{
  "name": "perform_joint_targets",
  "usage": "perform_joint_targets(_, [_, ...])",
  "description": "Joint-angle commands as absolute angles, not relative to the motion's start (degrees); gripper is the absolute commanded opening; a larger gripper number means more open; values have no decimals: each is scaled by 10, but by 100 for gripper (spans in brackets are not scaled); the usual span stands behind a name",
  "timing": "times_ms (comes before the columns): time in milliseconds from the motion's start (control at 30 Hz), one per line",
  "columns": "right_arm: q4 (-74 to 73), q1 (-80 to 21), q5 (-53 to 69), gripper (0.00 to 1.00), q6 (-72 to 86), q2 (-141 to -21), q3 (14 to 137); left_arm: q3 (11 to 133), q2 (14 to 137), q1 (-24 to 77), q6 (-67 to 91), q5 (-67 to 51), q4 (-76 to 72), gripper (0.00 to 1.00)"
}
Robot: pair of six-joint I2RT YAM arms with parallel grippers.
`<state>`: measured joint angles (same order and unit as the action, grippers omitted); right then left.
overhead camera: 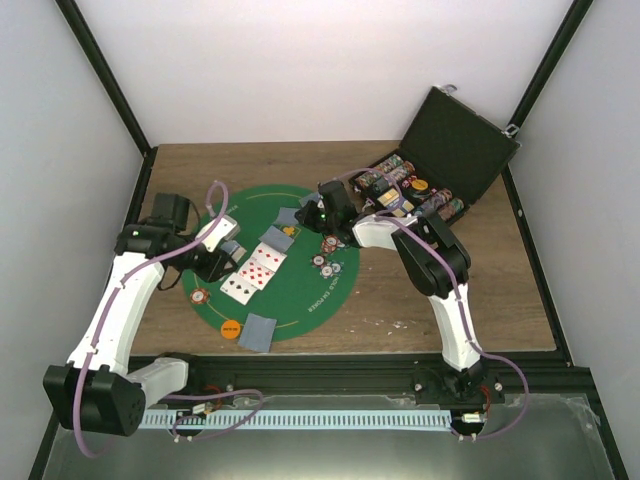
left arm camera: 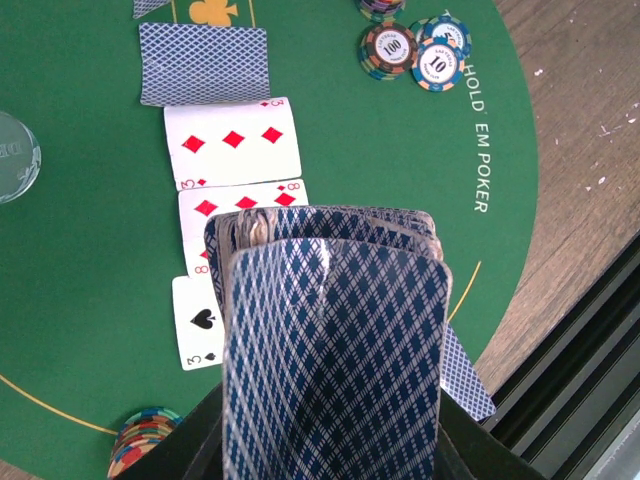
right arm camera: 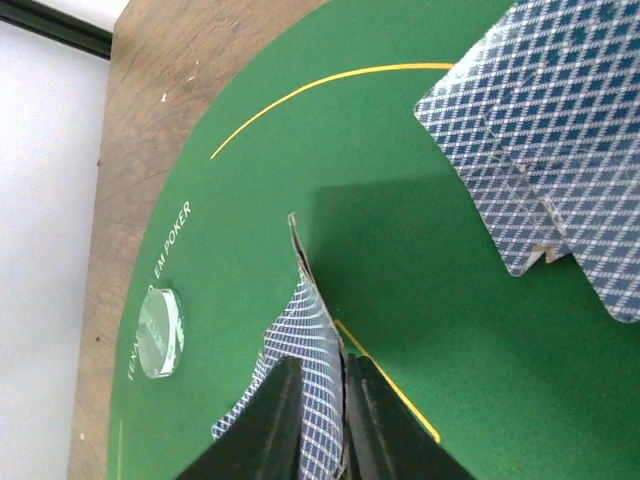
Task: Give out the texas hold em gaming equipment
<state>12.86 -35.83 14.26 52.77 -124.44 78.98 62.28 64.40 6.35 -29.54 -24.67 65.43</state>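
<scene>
On the green felt mat [overhead camera: 305,300] lie face-up playing cards [overhead camera: 255,272]: a three of diamonds [left arm camera: 232,142], an eight of diamonds [left arm camera: 245,200] and a three of spades [left arm camera: 198,325]. My left gripper [overhead camera: 213,262] [left arm camera: 330,450] is shut on a blue-backed deck [left arm camera: 335,350], held upright over that row. Over the mat's far side, my right gripper [overhead camera: 310,213] [right arm camera: 322,372] pinches blue-backed cards [right arm camera: 305,330] on edge, just above the felt. Two face-down cards [right arm camera: 550,150] lie beside it. Striped poker chips [left arm camera: 412,52] sit at the mat's right side and a chip stack [left arm camera: 145,440] at its left edge.
The black case [overhead camera: 455,150] stands open at the back right with chip rows inside. An orange disc [overhead camera: 231,327] and a face-down card [overhead camera: 257,332] lie at the mat's near edge. A clear round disc [right arm camera: 160,330] rests on the felt. Bare wooden table surrounds the mat.
</scene>
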Motion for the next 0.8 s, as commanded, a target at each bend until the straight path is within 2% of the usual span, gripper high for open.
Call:
perform_joint_targets(0, [116,-366,133,18,508,-1232,791,633,646,60,-295,-258,651,32])
perform_joint_targets(300, [99,-376,98,47,454,-1176,769,644,649,60,-298,-262,663,32])
perform_joint_targets(467, [87,-376,98,60,449,-1165,767,647,646,60,-301,-260,669,32])
perform_joint_targets(767, [79,-370,90,61,386,-1136,772,651,638,60,-312,-266,685,33])
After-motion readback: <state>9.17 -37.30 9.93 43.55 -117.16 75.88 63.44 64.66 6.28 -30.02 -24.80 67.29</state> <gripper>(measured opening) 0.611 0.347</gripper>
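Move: The right hand, low over the green mat, has the last face-down card between its barely parted fingers; the card's middle is some 3 cm left, 1 cm back and 2 cm below. The other face-down board card lies about 7 cm left and 6 cm back, the far player's card pair some 5 cm ahead and 3 cm right, and the red chips 7 cm back and 7 cm right. From the left hand, the held card is roughly 15 cm ahead, 15 cm right and 15 cm down. The right fingers let go of the card, spreading from almost shut to a little over half open. The hand eases back 1 to 1.5 cm, then lifts about 3 cm clear of the mat, tilting roughly 10 degrees so the fingertips come up slightly. ##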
